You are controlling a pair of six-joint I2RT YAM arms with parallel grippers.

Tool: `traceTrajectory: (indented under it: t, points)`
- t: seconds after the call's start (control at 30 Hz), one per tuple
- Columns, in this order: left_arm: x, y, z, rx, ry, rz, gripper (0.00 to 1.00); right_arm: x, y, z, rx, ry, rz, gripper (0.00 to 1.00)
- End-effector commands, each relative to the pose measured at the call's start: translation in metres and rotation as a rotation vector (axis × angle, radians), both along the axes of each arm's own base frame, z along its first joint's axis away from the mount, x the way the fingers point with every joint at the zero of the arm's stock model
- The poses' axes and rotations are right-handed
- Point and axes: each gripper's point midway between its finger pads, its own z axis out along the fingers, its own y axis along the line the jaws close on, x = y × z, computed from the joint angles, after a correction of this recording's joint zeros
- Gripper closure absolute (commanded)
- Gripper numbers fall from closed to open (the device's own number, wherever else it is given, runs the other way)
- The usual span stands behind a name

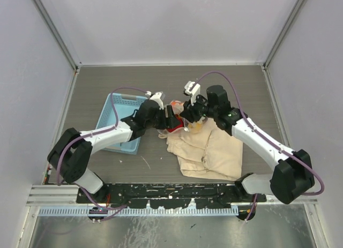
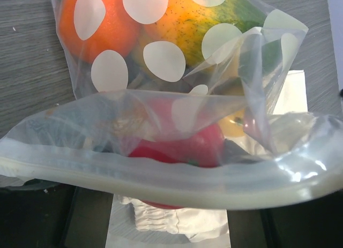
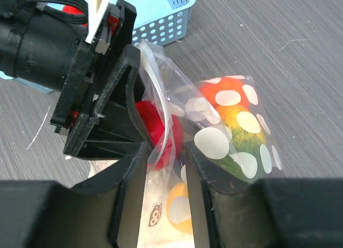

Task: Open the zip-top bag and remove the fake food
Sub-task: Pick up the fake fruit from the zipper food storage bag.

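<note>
The clear zip-top bag with white spots hangs between my two grippers, over the beige cloth bag. Its zip strip runs straight across the left wrist view. Fake food shows through the film: an orange piece, a yellow-green one and a red one. My left gripper is at the bag's mouth with its fingers apart under the strip. My right gripper has its jaws closing on the bag film beside the red piece. A yellow piece lies below.
A light blue basket stands left of the bag, close behind my left arm. The beige cloth bag lies spread under my right arm. Grey walls close in the table on three sides.
</note>
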Motion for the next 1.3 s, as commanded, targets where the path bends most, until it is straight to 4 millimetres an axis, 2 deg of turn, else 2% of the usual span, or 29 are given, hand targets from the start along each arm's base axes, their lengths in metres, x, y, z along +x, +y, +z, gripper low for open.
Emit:
traceTrajectory:
  t: [0.0, 0.17, 0.3, 0.47, 0.57, 0.9, 1.27]
  points:
    - [-0.001, -0.001, 0.027, -0.053, -0.047, 0.003, 0.72, 0.010, 0.004, 0.018, 0.001, -0.062, -0.009, 0.67]
    - [-0.006, -0.005, 0.033, -0.067, -0.071, -0.044, 0.72, 0.008, 0.007, 0.018, 0.012, -0.049, -0.001, 0.90]
    - [-0.007, -0.002, 0.041, -0.075, -0.111, -0.053, 0.72, 0.006, 0.008, 0.020, 0.028, -0.048, 0.007, 0.99]
    - [-0.001, 0.006, 0.057, -0.146, -0.137, 0.031, 0.72, -0.010, 0.018, 0.018, 0.049, -0.047, 0.120, 0.99]
    - [0.004, 0.011, 0.062, -0.205, -0.121, 0.086, 0.73, -0.014, 0.019, 0.017, 0.049, -0.051, 0.142, 0.99]
    - [0.006, 0.011, 0.076, -0.380, -0.073, 0.118, 0.73, -0.003, 0.012, 0.012, 0.007, -0.073, 0.090, 0.99]
    - [-0.005, 0.028, 0.078, -0.481, -0.029, 0.082, 0.73, 0.009, 0.006, 0.001, -0.039, -0.063, 0.038, 0.99]
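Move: The blue basket that the red fruit is headed for has its middle roughly 22 cm to the left of the left hand, level fore and aft and some 7 cm lower. The orange in the bag is about 7 cm ahead of this hand and 4 cm below it. The bag's zip lip hangs between the right fingertips, about 1 cm to their left and 1 cm down; the yellow fruit sits some 3 cm back from this hand, 3 cm right and 13 cm lower. The bag's zip lip gets pinched as the right fingers sink about 1 cm and shut on it, then keep it nearly in place. The red fruit, still gripped in the left fingers, is drawn out through the mouth: first 1 cm back, then up about 4 cm and left 3 cm, away from the right hand, while the left hand rolls some 20 degrees, its left side dipping. ##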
